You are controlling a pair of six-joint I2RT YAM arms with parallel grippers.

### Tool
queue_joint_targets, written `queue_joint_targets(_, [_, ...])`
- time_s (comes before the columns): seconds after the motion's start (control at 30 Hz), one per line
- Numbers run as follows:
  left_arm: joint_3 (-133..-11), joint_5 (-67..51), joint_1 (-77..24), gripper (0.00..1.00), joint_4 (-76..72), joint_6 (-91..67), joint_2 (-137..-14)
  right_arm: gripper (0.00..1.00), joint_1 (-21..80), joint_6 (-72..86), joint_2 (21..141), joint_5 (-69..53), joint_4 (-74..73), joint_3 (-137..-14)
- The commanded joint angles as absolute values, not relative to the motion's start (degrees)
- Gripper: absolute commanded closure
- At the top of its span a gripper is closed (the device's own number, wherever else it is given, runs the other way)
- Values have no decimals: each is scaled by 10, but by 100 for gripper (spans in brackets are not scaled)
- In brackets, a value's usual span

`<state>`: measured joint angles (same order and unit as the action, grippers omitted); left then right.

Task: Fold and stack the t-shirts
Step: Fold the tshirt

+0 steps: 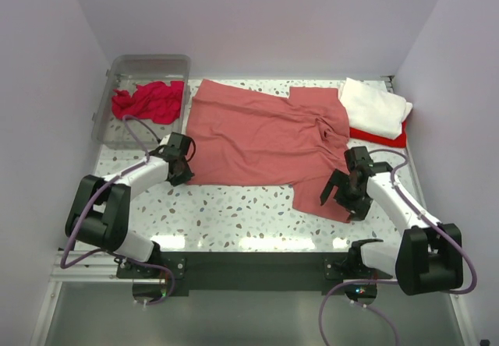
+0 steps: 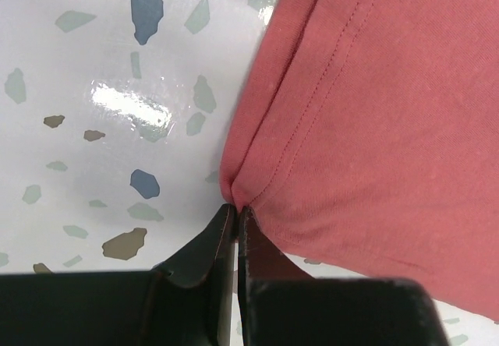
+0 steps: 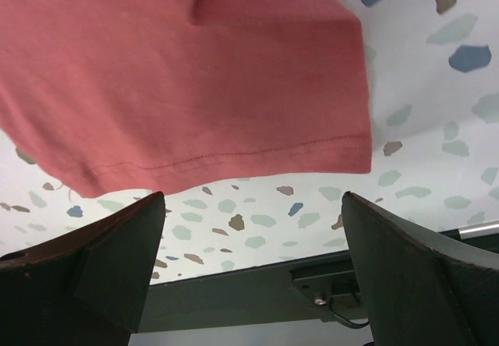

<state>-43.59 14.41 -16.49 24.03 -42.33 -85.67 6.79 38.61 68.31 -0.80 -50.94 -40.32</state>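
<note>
A large faded coral-red t-shirt [image 1: 265, 139] lies spread over the middle of the speckled table. My left gripper [image 1: 181, 160] is at its near left corner, shut on a pinch of the hem [image 2: 236, 206], and the cloth [image 2: 374, 128] fans out from the fingertips. Beside the shirt's near right corner my right gripper [image 1: 343, 194] stands open; its hemmed edge [image 3: 179, 73] lies just beyond the open gripper [image 3: 253, 196], with nothing between the fingers. A folded white t-shirt [image 1: 376, 106] rests on a bright red one [image 1: 382, 137] at the back right. A crimson t-shirt [image 1: 148, 100] lies crumpled in the bin.
A clear plastic bin [image 1: 148, 64] stands at the back left corner. Pale walls close in the table on three sides. The table's dark front rail [image 3: 257, 291] runs just past the right fingers.
</note>
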Motion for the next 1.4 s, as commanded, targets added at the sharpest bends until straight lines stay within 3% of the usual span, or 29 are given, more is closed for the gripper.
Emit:
queue_joint_targets(0.0, [-432, 130, -154, 100, 221, -413, -861, 1, 66, 435, 659, 18, -519, -389])
queue_joint_targets(0.37, [-425, 116, -123, 100, 228, -397, -835, 5, 65, 482, 651, 72, -519, -353])
queue_joint_targets(0.73, [-427, 110, -109, 100, 227, -394, -838, 28, 65, 512, 649, 66, -485, -301])
queue_joint_targets(0.93, [-428, 111, -109, 100, 229, -394, -840, 46, 65, 512, 654, 69, -483, -300])
queue_joint_targets(1.17, [-436, 118, -108, 100, 236, -385, -837, 87, 65, 493, 655, 68, -493, -315])
queue_joint_targets(1.37, [-454, 119, -108, 100, 260, -370, -819, 98, 65, 454, 628, 62, -555, -373])
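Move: The outer corner of the near sleeve's hem lies about 4 cm back, 2 cm right and 4 cm below my open right hand. From that hand the folded white shirt is some 36 cm ahead and 12 cm right, and the far sleeve about 38 cm ahead and 9 cm left. My left hand already grips the t-shirt's near-left corner; from there the near sleeve's corner is roughly 15 cm back and 59 cm right. I bring my right hand back and down onto the near sleeve's outer corner, about 4 cm each way and a little right, turning some 10 degrees clockwise. Then I shut the fingers to pinch the cloth and start up by about 1 cm. My left hand keeps its hold on the shirt's corner and draws it about 2 cm left. ##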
